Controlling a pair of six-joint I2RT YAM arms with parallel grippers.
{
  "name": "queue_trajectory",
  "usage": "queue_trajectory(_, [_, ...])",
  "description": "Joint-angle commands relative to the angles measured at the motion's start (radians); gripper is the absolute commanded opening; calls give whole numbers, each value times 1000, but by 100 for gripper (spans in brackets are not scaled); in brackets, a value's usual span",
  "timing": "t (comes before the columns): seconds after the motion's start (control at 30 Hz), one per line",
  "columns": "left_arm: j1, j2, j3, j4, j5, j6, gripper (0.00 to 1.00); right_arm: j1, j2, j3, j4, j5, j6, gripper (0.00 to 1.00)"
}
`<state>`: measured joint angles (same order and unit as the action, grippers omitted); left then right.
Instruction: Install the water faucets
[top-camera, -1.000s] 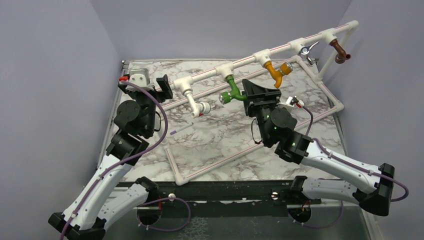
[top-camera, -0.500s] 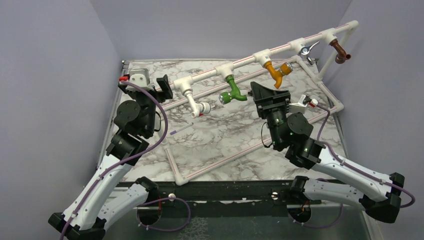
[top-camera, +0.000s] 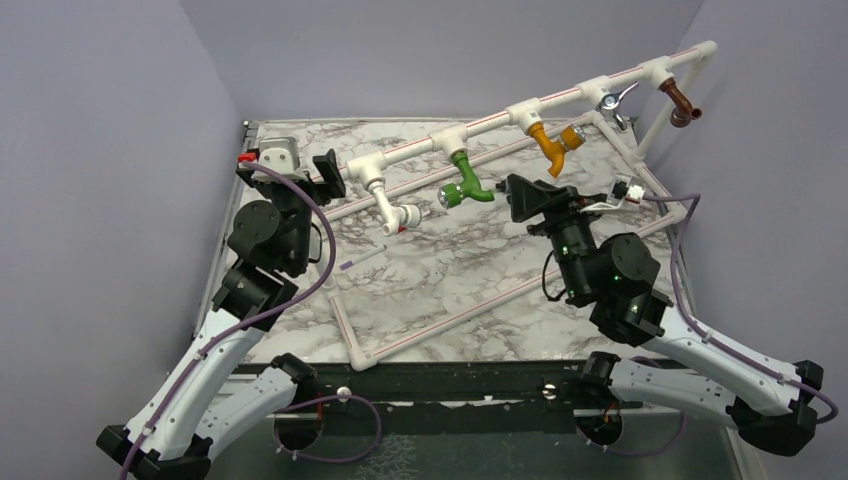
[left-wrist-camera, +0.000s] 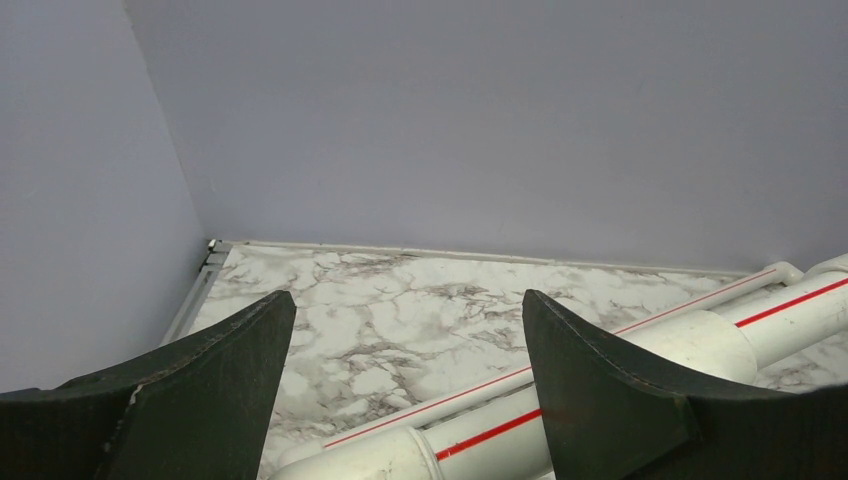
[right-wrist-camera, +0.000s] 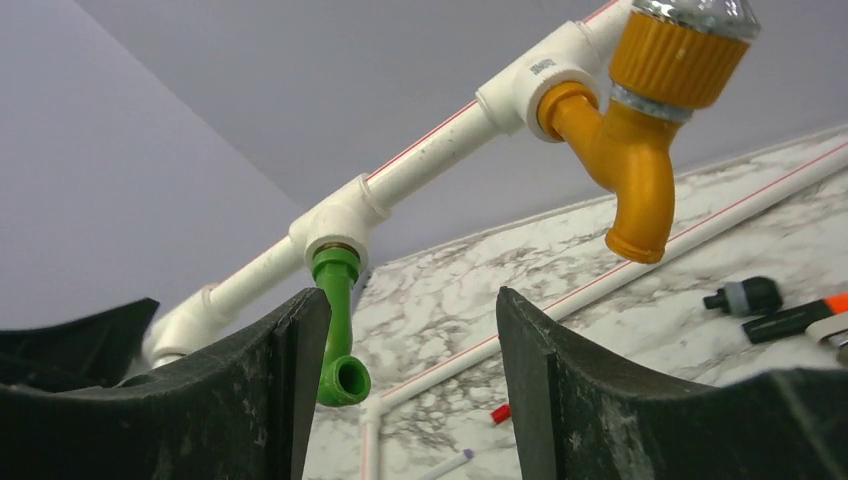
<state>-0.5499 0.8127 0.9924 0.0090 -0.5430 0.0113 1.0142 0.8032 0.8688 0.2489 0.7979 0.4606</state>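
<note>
Several water faucets hang from the raised white pipe frame (top-camera: 500, 118): a white one (top-camera: 392, 208), the green one (top-camera: 465, 180) with a silver knob, an orange one (top-camera: 553, 143), a chrome one (top-camera: 615, 100) and a brown one (top-camera: 680, 103). My right gripper (top-camera: 518, 195) is open and empty, just right of the green faucet and apart from it. In the right wrist view the green faucet (right-wrist-camera: 338, 330) shows beside the left finger and the orange faucet (right-wrist-camera: 635, 150) hangs above right. My left gripper (top-camera: 303, 165) is open at the pipe's left end, the white pipe (left-wrist-camera: 640, 360) lying low between its fingers.
The frame's lower pipes (top-camera: 350, 335) lie across the marble table (top-camera: 440, 270). A thin stick with a purple tip (top-camera: 362, 258) rests on the table. The right wrist view shows a black fitting (right-wrist-camera: 745, 297), an orange-tipped tool (right-wrist-camera: 800, 318) and a small red cap (right-wrist-camera: 499, 413). Grey walls close in on three sides.
My right arm has drawn back to the right, carrying its open gripper away from the green faucet. The left arm has stayed still.
</note>
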Motion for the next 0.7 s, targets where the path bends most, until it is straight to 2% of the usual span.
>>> queue_trajectory(0.0, [-8,19,-18,-80,47,-3,84,1,-29,39,-23,-122,-283,66])
queue_trajectory(0.23, [-8,24,-18,-80,46,-3,84,1,-71,59,-99,-266,-516,68])
queue_trajectory(0.67, [-8,24,-18,-82,46,-1,84,1,-86,166,-398,-708,-997,69])
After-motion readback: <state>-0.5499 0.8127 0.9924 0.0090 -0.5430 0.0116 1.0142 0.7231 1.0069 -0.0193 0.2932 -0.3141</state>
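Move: The green faucet, already fitted in its tee, lies some 11 cm to the right hand's left, about 6 cm ahead and 4 cm below. The orange faucet is roughly 12 cm ahead and 3 cm to the right of this hand, 3 cm below, and the white faucet about 21 cm to its left, 2 cm ahead and 5 cm below. From the left hand the green faucet is about 25 cm to the right, roughly level fore and aft, 5 cm lower. Nothing is touched: the right hand, already clear of the green faucet, backs away from it about 5 cm towards its base while rising some 3 cm, edging a little left near the end. All the while it rolls about 45 degrees, its left side dropping, tips its fingers up and swings them slightly counter-clockwise, still open. ##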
